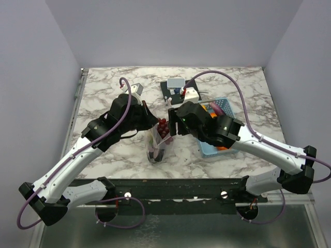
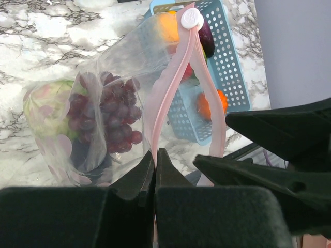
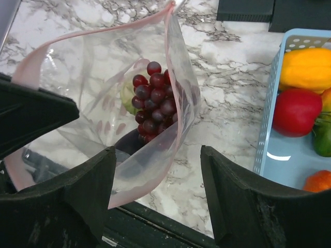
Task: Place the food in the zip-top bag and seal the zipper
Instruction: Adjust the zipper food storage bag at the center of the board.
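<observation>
The zip-top bag (image 1: 155, 147) stands upright mid-table with its mouth open. My left gripper (image 2: 155, 155) is shut on the pink zipper (image 2: 165, 88) strip at one end, and a white slider (image 2: 191, 19) sits at the far end. A dark purple grape bunch (image 3: 155, 98) and a green cabbage (image 3: 128, 95) lie inside the bag. My right gripper (image 3: 158, 155) stands open just over the mouth, with the near bag edge hanging loose between its fingers. More food stays in the light-blue basket (image 3: 269, 119): yellow (image 3: 307, 67), red (image 3: 297, 111) and orange (image 3: 318, 181) pieces.
The basket (image 1: 223, 101) sits right of the bag, partly under my right arm. A black stand with white blocks (image 1: 176, 88) is at the back centre. A dark rail runs along the table's near edge (image 3: 155, 222).
</observation>
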Robot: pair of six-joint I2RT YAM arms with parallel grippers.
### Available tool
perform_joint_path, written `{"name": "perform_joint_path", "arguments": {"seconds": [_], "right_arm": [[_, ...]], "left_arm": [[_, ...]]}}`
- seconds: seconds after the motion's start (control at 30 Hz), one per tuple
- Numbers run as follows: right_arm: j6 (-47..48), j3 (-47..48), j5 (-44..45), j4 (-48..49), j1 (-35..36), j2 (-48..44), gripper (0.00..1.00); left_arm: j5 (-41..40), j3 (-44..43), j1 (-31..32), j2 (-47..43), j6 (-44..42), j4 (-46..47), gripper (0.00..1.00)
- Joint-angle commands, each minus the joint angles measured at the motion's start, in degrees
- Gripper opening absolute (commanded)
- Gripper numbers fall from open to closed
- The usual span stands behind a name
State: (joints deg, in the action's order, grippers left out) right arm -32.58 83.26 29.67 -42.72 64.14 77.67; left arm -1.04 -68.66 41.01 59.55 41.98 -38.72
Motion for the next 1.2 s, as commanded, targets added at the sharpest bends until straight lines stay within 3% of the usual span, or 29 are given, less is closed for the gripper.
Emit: {"name": "perform_joint_path", "arguments": {"seconds": [0.0, 0.07, 0.17, 0.37, 0.73, 0.9, 1.03, 1.17], "right_arm": [[-3.6, -1.5, -2.3, 3.0, -2.2, 1.7, 0.69], [-3.8, -2.0, -2.6, 3.4, -3.1, 2.4, 0.65], [-3.7, -2.6, -3.5, 4.1, -4.4, 3.0, 0.49], [-1.3, 0.1, -4.5, 3.2, -5.3, 3.7, 0.01], [8.0, 14.6, -2.0, -0.4, -5.4, 4.8, 0.01], [9.6, 15.6, 0.3, -2.0, -5.5, 5.3, 0.01], [8.5, 10.6, -0.3, -0.5, -6.4, 5.0, 0.01], [7.2, 3.4, -3.6, 2.8, -7.8, 5.4, 0.01]], "left_arm": [[1.0, -1.1, 0.4, -0.6, 0.4, 0.8, 0.00], [1.0, -0.7, 0.4, -1.0, 0.5, 0.8, 0.00], [1.0, -0.1, 0.3, -1.7, 0.6, 0.7, 0.00], [-0.6, -1.7, 0.4, -2.3, 0.1, -1.2, 0.00], [-7.3, -15.2, 0.4, 2.0, -4.4, -13.3, 0.00], [-10.6, -19.5, 0.4, 2.5, -5.6, -17.5, 0.00], [-11.3, -18.0, 0.4, 2.2, -5.6, -17.1, 0.00], [-8.0, -7.5, 0.4, 1.2, -4.3, -11.3, 0.00]]}}
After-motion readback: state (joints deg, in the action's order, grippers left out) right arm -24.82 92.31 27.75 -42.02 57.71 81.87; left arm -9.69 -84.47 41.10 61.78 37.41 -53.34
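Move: The free right rim of the zip-top bag lies about 3 cm ahead of my open right hand and 3 cm below it. The grapes inside the bag are some 4 cm to that hand's left and 8 cm below, level with it fore and aft; the white slider is about 9 cm ahead, 2 cm left, at nearly its height. The blue basket is about 20 cm to its right, 1 cm back and 17 cm below. From my left hand, already pinching the other side, the right rim is 2 cm ahead, 7 cm right and 3 cm below. I ease my right hand forward and down about 3 cm each onto the bag's right rim and shut its fingers, pinching the film. Then I hoist both pinched sides, the right hand by about 11 cm while creeping forward, the left by some 6 cm while drawing 4 cm left to widen the mouth, before both sink again, the right by 4 cm. ##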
